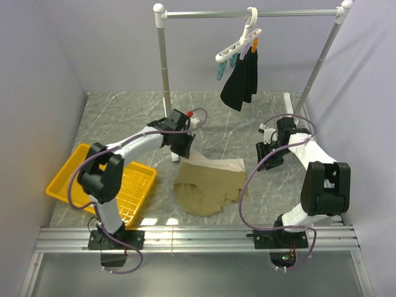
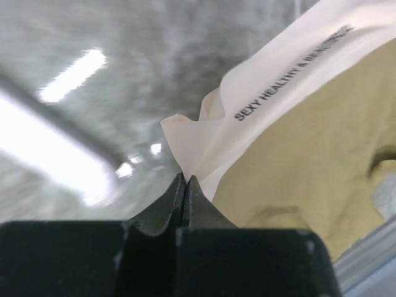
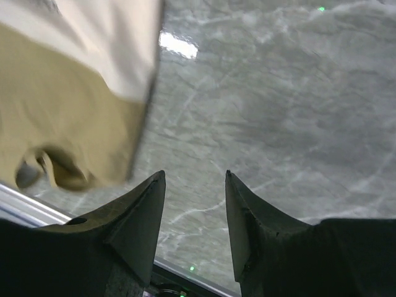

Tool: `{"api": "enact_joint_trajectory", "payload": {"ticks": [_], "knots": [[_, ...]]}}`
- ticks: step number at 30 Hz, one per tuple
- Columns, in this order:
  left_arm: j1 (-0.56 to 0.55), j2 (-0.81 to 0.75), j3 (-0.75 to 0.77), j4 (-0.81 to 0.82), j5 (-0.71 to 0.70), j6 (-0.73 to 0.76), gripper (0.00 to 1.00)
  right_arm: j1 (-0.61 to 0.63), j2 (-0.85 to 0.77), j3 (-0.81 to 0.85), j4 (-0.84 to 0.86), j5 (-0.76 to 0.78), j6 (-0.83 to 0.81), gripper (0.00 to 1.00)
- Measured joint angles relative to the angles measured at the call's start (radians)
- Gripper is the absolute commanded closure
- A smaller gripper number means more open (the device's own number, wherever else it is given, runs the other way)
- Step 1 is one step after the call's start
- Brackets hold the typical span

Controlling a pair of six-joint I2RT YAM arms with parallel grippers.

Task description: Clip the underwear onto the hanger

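Note:
The tan underwear point(image 1: 207, 185) lies crumpled on the marble table in front of the arms. My left gripper point(image 1: 181, 151) is shut on the far left corner of its cream waistband. In the left wrist view the jaws point(image 2: 184, 179) pinch the cream edge, and the tan underwear point(image 2: 297, 167) with printed lettering spreads to the right. My right gripper point(image 1: 267, 151) hovers open just right of the cloth, holding nothing. The right wrist view has its fingers point(image 3: 195, 176) apart over bare marble, the underwear point(image 3: 55, 124) up to the left. The white hanger point(image 1: 238, 46) hangs on the rail at the back.
A black garment point(image 1: 240, 83) is clipped to the hanger and dangles below it. The silver rail point(image 1: 247, 12) stands on two posts at the back. A yellow basket point(image 1: 74, 167) sits at the left by the left arm. A metal frame point(image 1: 198, 238) lines the near edge.

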Motion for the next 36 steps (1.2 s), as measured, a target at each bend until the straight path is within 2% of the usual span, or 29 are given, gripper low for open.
{"api": "enact_joint_trajectory", "payload": {"ticks": [4,12,19,28,30,31,34,36], "knots": [[0.042,-0.078,-0.004,-0.013,-0.031,0.039,1.00,0.000,0.030,0.011,0.011,-0.054,0.034,0.50],[0.032,-0.043,-0.005,-0.040,-0.024,0.055,1.00,0.020,0.134,0.037,0.143,-0.132,0.190,0.53],[0.031,-0.035,-0.013,-0.039,-0.018,0.053,1.00,0.145,0.191,0.041,0.321,-0.101,0.338,0.57],[0.031,-0.035,-0.039,-0.035,-0.011,0.044,1.00,0.250,0.304,0.114,0.413,0.017,0.433,0.57],[0.031,-0.035,-0.039,-0.035,-0.011,0.044,1.00,0.266,0.326,0.145,0.419,0.042,0.439,0.63],[0.031,-0.035,-0.039,-0.034,-0.011,0.043,1.00,0.272,0.337,0.159,0.418,0.049,0.440,0.76],[0.034,-0.035,-0.039,-0.034,-0.010,0.042,1.00,0.284,0.366,0.188,0.411,0.051,0.438,1.00],[0.038,-0.035,-0.039,-0.034,-0.008,0.043,1.00,0.286,0.369,0.192,0.407,0.042,0.435,1.00]]}}
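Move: The free right end of the underwear's waistband lies about 7 cm ahead of the open right hand, 8 cm to its left and 5 cm below. The underwear's body spreads with its middle some 20 cm to that hand's left and 5 cm back. From the left hand, which holds the other waistband corner, the free end is about 21 cm to the right, level ahead, 5 cm down; the stand foot's near end is 5 cm left, 3 cm ahead. The waistband's free right corner is what the right hand goes for: it sweeps about 12 cm left and 10 cm forward, sinking some 4 cm, then shuts its half-open fingers on that corner and pinches it. The left hand keeps its pinch on the other corner, shifting about 2 cm left with a brief rise and return, then holds. ##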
